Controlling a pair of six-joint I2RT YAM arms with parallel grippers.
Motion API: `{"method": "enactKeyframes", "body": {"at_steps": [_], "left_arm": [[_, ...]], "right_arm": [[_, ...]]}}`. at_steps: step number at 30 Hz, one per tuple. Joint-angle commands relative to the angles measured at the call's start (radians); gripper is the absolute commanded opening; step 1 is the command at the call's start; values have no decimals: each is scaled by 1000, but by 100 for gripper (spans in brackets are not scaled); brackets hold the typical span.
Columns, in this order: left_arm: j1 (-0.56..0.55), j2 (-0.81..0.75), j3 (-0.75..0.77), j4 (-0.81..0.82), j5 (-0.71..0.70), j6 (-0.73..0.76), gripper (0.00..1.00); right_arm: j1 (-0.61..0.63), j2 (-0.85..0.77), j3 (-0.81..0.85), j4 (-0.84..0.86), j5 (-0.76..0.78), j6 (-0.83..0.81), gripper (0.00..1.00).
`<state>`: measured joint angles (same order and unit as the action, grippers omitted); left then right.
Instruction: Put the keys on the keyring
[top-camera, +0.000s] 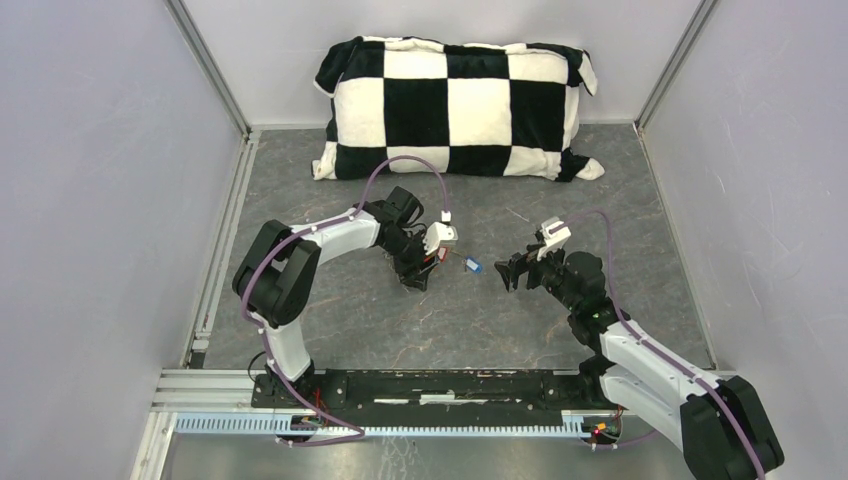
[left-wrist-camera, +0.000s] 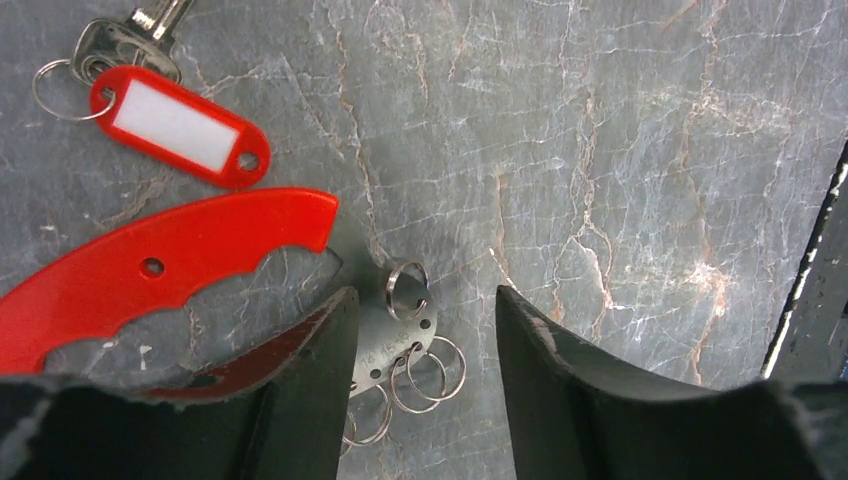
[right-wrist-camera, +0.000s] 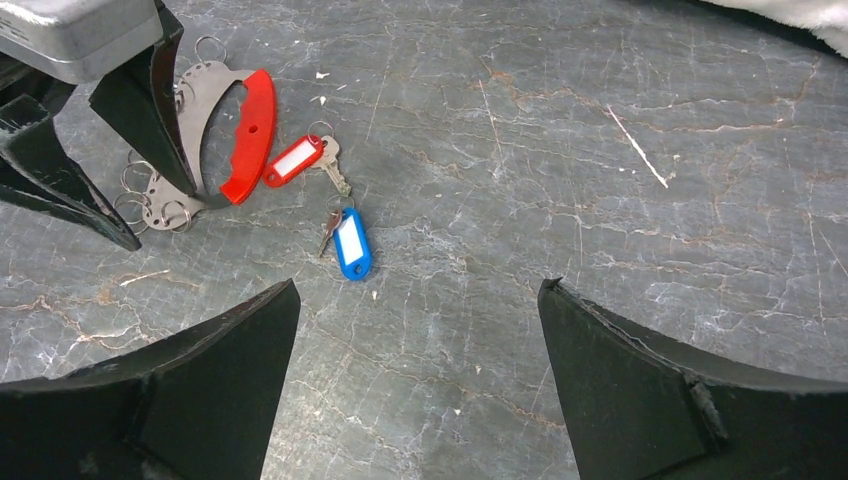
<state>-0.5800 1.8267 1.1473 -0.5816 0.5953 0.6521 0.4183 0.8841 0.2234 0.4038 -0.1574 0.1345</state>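
The keyring is a grey metal plate (left-wrist-camera: 385, 345) with a red handle (left-wrist-camera: 150, 270) and several split rings (left-wrist-camera: 430, 370), lying flat on the floor. My left gripper (left-wrist-camera: 422, 292) straddles its ring end from above. The jaws stand apart: the left finger overlaps the plate's edge and the right finger is clear of it. A key with a red-and-white tag (left-wrist-camera: 175, 125) lies just beyond the handle. Another key with a blue tag (right-wrist-camera: 352, 243) lies further right. My right gripper (right-wrist-camera: 419, 284) hovers open and empty, a short way right of the blue tag (top-camera: 473, 266).
A black-and-white checked pillow (top-camera: 455, 105) lies against the back wall. Grey walls (top-camera: 100, 180) close in both sides. The floor is grey marbled stone (top-camera: 450, 320).
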Motion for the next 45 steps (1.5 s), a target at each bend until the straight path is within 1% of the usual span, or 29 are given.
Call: {"method": "enactKeyframes", "body": {"at_steps": [1, 6, 10, 13, 16, 18, 22, 26, 32, 37, 40, 43, 45], "left_arm": [[-14, 18, -10, 43, -30, -35, 54], [-16, 10, -26, 45, -59, -30, 43], [-18, -1, -37, 43, -75, -29, 29], [-23, -18, -50, 44, -68, -29, 21], [-32, -30, -59, 44, -62, -31, 11], [-39, -36, -60, 44, -59, -41, 3], [-40, -68, -64, 44, -14, -63, 2], [-40, -125, -67, 7, 48, -34, 2], [-40, -232, -56, -69, 12, 61, 2], [-40, -358, -7, -166, -32, 182, 2], [-40, -432, 21, -230, -71, 236, 2], [-40, -551, 0, -262, -59, 316, 2], [-40, -628, -26, -240, -23, 317, 2]], "right_arm": [[1, -25, -17, 61, 4, 19, 96], [2, -40, -22, 55, 12, 25, 95], [1, -55, -26, 47, 20, 27, 94], [2, -61, -25, 43, 24, 28, 93], [1, -61, -26, 43, 27, 32, 92], [1, -61, -24, 43, 27, 36, 90], [1, -59, -20, 48, 8, 38, 82], [1, -53, -6, 61, -40, 34, 77], [1, -58, 16, 97, -200, 28, 70], [13, -69, 57, 151, -338, 37, 69], [44, -56, 119, 153, -404, 36, 70], [105, -32, 184, 134, -458, 20, 71], [150, -24, 200, 152, -470, 18, 71]]}}
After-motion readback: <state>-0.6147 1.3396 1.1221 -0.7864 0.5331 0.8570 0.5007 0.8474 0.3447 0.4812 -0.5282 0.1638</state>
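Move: Almost between the left fingertips stands the small ring at the keyring's near end, about 1 cm ahead and 1 cm below them; the keyring's red handle lies about 7 cm ahead and 2 cm right, the red key tag about 7 cm ahead and 6 cm right. From the right hand that ring is some 21 cm left, 2 cm back and 10 cm lower, with the blue key tag about 6 cm left, 2 cm ahead and as far below. Sinking a last centimetre, the left fingers close and pinch the small ring at the keyring's end, draw it back about 2 cm, then lift ever faster, some 14 cm, with the wrist tipping. Late on, the right hand rises about 9 cm and swings left and slightly back towards the raised keyring, turning counter-clockwise, its fingers partly closing but still open and empty. ##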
